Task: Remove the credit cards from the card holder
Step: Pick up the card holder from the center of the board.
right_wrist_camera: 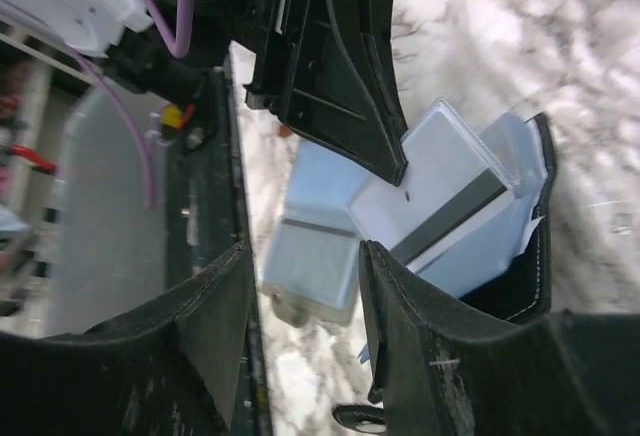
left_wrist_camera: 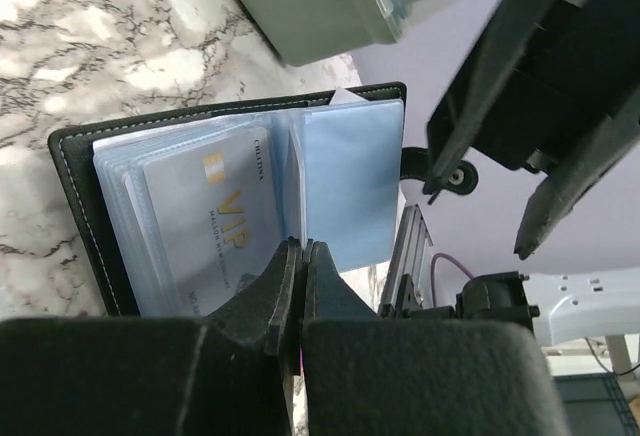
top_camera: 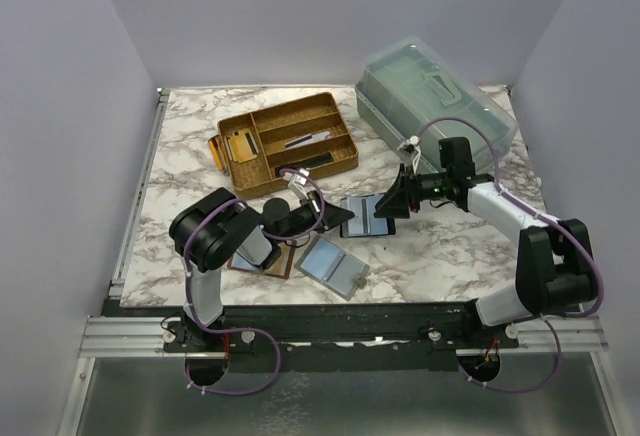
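The black card holder (top_camera: 378, 222) lies open mid-table, its blue-grey pockets (left_wrist_camera: 350, 181) facing up. One pale credit card (left_wrist_camera: 215, 231) marked VIP sits in the left pocket. Another credit card (right_wrist_camera: 440, 201), its dark stripe showing, stands up from the holder's (right_wrist_camera: 535, 256) middle fold. My left gripper (left_wrist_camera: 302, 254) is shut on that card's near edge, coming in from the holder's left side (top_camera: 345, 218). My right gripper (right_wrist_camera: 300, 291) is open with nothing between its fingers. It hovers just above the holder's right half (top_camera: 393, 196).
A grey-outside holder (top_camera: 333, 266) lies open in front of the black one. A brown holder (top_camera: 262, 259) sits under my left arm. A wooden tray (top_camera: 288, 141) with gold cards (top_camera: 238, 144) stands at the back left, a clear lidded box (top_camera: 435, 91) at the back right.
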Tool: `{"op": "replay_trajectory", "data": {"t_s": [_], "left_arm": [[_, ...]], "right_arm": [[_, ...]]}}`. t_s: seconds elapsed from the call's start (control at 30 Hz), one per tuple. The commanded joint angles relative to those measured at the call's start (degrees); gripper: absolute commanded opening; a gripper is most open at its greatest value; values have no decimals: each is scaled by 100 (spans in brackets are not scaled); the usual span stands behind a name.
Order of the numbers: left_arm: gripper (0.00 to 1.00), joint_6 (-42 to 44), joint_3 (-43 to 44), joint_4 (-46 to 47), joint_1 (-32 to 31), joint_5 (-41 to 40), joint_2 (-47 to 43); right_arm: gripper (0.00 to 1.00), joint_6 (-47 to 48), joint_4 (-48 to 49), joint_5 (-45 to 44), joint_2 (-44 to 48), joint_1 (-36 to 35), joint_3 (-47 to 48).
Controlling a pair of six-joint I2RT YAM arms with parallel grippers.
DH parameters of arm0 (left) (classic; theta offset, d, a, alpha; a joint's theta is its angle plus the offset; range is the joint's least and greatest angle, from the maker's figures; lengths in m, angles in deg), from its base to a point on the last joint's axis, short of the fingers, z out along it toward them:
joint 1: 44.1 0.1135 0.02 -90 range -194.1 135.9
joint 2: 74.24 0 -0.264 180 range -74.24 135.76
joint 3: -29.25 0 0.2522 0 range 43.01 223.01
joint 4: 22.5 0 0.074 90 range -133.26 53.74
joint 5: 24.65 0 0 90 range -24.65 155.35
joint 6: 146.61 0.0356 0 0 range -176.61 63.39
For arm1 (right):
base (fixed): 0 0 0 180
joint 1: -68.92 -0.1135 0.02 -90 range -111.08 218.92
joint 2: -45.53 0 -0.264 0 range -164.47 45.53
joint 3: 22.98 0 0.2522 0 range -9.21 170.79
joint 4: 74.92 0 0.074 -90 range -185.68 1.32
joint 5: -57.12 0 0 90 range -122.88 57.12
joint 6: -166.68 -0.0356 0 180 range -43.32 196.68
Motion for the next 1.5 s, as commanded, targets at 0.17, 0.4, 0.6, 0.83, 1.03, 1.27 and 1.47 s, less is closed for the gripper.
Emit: {"op": "replay_trajectory", "data": {"t_s": [0.17,0.4,0.6,0.83,1.03,1.27,1.47], "left_arm": [[0,494,-161,1384,-323,-476,-155],[0,464,-170,1391,-353,-607,-392],[0,395,-166,1391,-382,-628,-658],[0,330,-141,1391,-425,-653,-931],[0,280,-51,1391,-540,-652,-1020],[0,158,61,1400,-613,-637,-1190],[0,-9,296,1397,-735,-638,-1300]], "right_arm": [[52,-1116,555,5,-470,-25,-109],[50,-1182,501,-1052,-481,-25,-125],[50,-1216,476,-852,-579,-25,-90],[50,-1444,739,-538,-492,-23,-183],[51,-1790,1101,-6,-446,-16,-276],[51,-2381,1674,365,-385,121,-412],[50,-3217,2586,883,-105,182,-656]]}}
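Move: The open card holder is already held by one leaf in the shut left fingers; its middle lies about 2 cm ahead, 4 cm right and 3 cm below them. From the half-open right gripper that middle is some 3 cm ahead, 5 cm left and 8 cm below. The blue-grey booklet sits 9 cm behind the left hand, 4 cm left and 7 cm down; the green lidded box is about 22 cm ahead of the right hand, 11 cm right and 6 cm lower. Keep the left fingers pinched on the leaf, ease back slightly, then lift the card holder about 7 cm, tilting the wrist some 10 degrees. Meanwhile dip the right gripper 3 cm and slightly forward over the holder's right half, then bring it back up and back, turning it about 15 degrees, fingers kept half open close around the rising holder. ##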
